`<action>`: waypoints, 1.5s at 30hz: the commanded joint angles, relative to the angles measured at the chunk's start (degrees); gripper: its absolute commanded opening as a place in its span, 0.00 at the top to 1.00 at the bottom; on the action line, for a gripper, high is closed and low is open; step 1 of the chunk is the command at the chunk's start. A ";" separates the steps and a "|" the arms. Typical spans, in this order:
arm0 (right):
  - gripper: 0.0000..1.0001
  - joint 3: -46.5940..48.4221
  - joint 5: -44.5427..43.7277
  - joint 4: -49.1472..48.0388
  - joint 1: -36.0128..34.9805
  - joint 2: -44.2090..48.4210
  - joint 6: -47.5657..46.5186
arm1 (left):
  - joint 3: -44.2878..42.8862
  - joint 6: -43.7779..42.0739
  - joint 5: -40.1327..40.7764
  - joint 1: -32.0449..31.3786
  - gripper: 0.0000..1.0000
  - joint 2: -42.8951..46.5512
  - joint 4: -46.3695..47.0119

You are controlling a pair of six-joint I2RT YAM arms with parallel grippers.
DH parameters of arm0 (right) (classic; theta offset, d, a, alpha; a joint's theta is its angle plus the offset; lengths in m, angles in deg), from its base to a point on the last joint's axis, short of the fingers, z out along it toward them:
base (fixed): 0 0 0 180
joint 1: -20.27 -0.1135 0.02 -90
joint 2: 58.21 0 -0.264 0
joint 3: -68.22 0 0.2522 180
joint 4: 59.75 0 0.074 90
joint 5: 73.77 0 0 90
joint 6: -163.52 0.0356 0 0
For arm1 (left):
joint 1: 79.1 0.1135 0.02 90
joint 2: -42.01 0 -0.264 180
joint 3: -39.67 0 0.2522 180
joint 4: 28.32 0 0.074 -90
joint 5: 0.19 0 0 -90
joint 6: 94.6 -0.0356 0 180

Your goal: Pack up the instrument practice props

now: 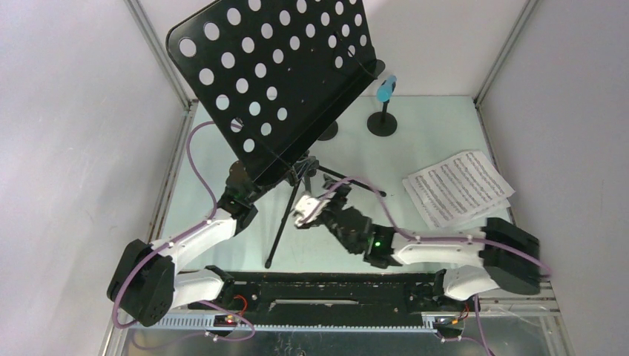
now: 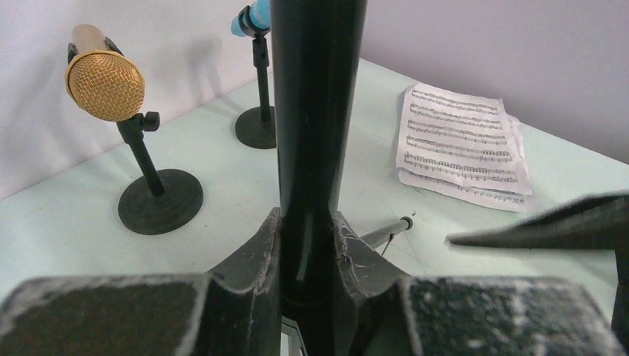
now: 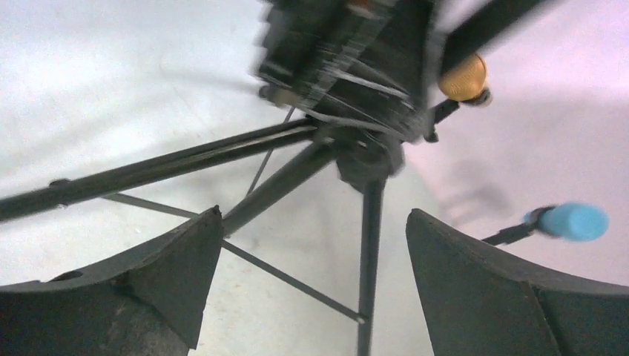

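Note:
The black music rack has its perforated desk tilted high over the table's back left, on a tripod with legs spread. My left gripper is shut on the rack's black pole, its fingers pressed against both sides. The right gripper stands open just right of the tripod hub, and a leg shows in the gap between its fingers untouched. White sheet-music pages lie flat at the right. The tan microphone and the light-blue microphone sit in their round-based holders.
The blue microphone's holder base stands at the back, with the other base partly under the desk. White walls with metal corner posts close in the mint table. One tripod leg tip reaches near the arms' base rail.

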 commanded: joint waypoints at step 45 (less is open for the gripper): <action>0.80 0.79 45.59 -9.29 31.14 -4.83 114.98 | 1.07 0.31 -3.60 -2.77 0.99 -3.45 -16.53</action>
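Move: The knob on the music stand's leg collar lies about 5 cm ahead of the right hand, level sideways and roughly 1 cm above it. The stand's pole rises just beyond, some 7 cm ahead, 2 cm to the left and 3 cm higher. Farther out are the brown microphone, about 26 cm ahead and 2 cm to the right, and the blue one, 26 cm ahead and 19 cm to the right, both roughly 12 cm lower. From the left hand, the knob is about 5 cm below, 2 cm back and level sideways. The knob is taken in a fresh pinch: the open right hand swings some 7 cm right, rising and going forward, then returns left and down and eases forward onto the knob. Meanwhile it rolls about 120 degrees clockwise, seen from behind the hand, its fingers still pointing forward-left; they close at the end. The left hand keeps its hold on the pole. ##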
